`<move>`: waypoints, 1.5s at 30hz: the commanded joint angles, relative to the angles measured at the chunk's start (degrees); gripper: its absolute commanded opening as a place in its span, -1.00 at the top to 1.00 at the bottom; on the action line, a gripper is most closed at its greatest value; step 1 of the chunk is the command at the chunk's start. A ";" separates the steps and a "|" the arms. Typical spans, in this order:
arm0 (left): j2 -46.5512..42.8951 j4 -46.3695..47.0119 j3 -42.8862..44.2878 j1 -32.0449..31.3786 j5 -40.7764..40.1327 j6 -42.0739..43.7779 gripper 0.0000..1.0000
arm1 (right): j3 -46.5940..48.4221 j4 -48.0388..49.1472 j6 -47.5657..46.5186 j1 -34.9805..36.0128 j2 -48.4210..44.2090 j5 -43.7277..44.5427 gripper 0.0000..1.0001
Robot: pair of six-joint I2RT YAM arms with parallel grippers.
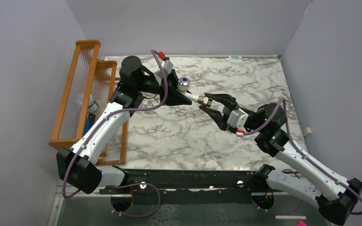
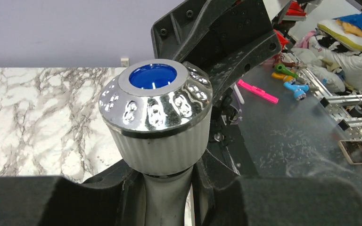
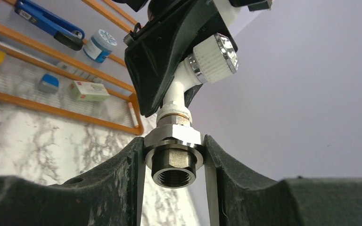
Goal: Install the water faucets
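The water faucet (image 1: 194,97) hangs in the air over the marble table's middle, its silvery knob with a blue dot (image 1: 184,84) pointing up. My left gripper (image 1: 185,96) is shut on its white stem (image 2: 162,202) just below the ribbed knob (image 2: 155,108). A metal nut-like fitting (image 3: 174,160) sits on the faucet's threaded end, open threaded hole toward the right wrist camera. My right gripper (image 3: 174,155) is shut on that fitting, both fingers touching its flange. From above, the fitting (image 1: 206,101) sits between the two grippers' tips.
An orange wire rack (image 1: 82,94) stands along the table's left edge, holding a blue tool (image 3: 49,23), a small jar (image 3: 99,44) and small boxes. Grey walls close in the left, back and right sides.
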 commanded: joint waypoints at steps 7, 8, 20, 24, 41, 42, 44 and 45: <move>-1.49 3.18 1.55 -0.50 0.98 5.41 1.00 | 2.17 -3.40 19.19 -0.08 -0.06 8.43 0.80; -1.42 3.16 1.64 -0.50 0.99 5.42 1.00 | 2.14 -3.48 18.88 -0.12 -0.05 8.57 0.80; -0.87 3.09 1.41 -0.50 -0.86 5.49 1.00 | 3.08 -9.18 4.53 -0.11 -4.93 3.80 -0.44; -0.18 2.26 0.78 -0.50 -3.55 5.87 1.00 | 2.22 -10.01 4.83 -0.14 -8.77 3.40 -0.46; 8.20 -7.91 -5.57 -0.52 -23.32 3.60 1.00 | 3.53 -22.51 51.21 -0.35 3.01 52.83 -0.40; 8.65 -7.73 -6.24 -0.55 -23.69 3.41 1.00 | 4.41 -24.29 51.97 -0.71 5.02 52.28 -0.40; 9.78 -7.69 -7.43 -0.52 -24.19 2.85 1.00 | 5.69 -26.41 53.53 -1.35 8.36 51.69 -0.41; 10.18 -6.99 -8.35 -0.55 -24.59 2.36 1.00 | 5.77 -26.54 53.88 -1.62 9.57 51.21 -0.42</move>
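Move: The nut on the faucet's end is already between the right fingers, practically at that hand's point. The blue-capped knob lies about 7 cm to the right hand's left, 4 cm ahead and 5 cm above. The left hand holds the white faucet body: from it the nut is some 7 cm to the right, 2 cm back and about level, and the knob about 2 cm ahead, 5 cm above, with no sideways offset. The nut, still pinched, is twisted a further 10 degrees or so, clockwise looking along the right fingers, until the turning stalls. Those fingers then open and back off rightward and slightly up, before the right hand sweeps forward and down, still opened, its wrist swinging round some 70 degrees. Late on, the left hand, keeping its grip, carries the faucet about 13 cm down and 8 cm forward, turning counter-clockwise. ##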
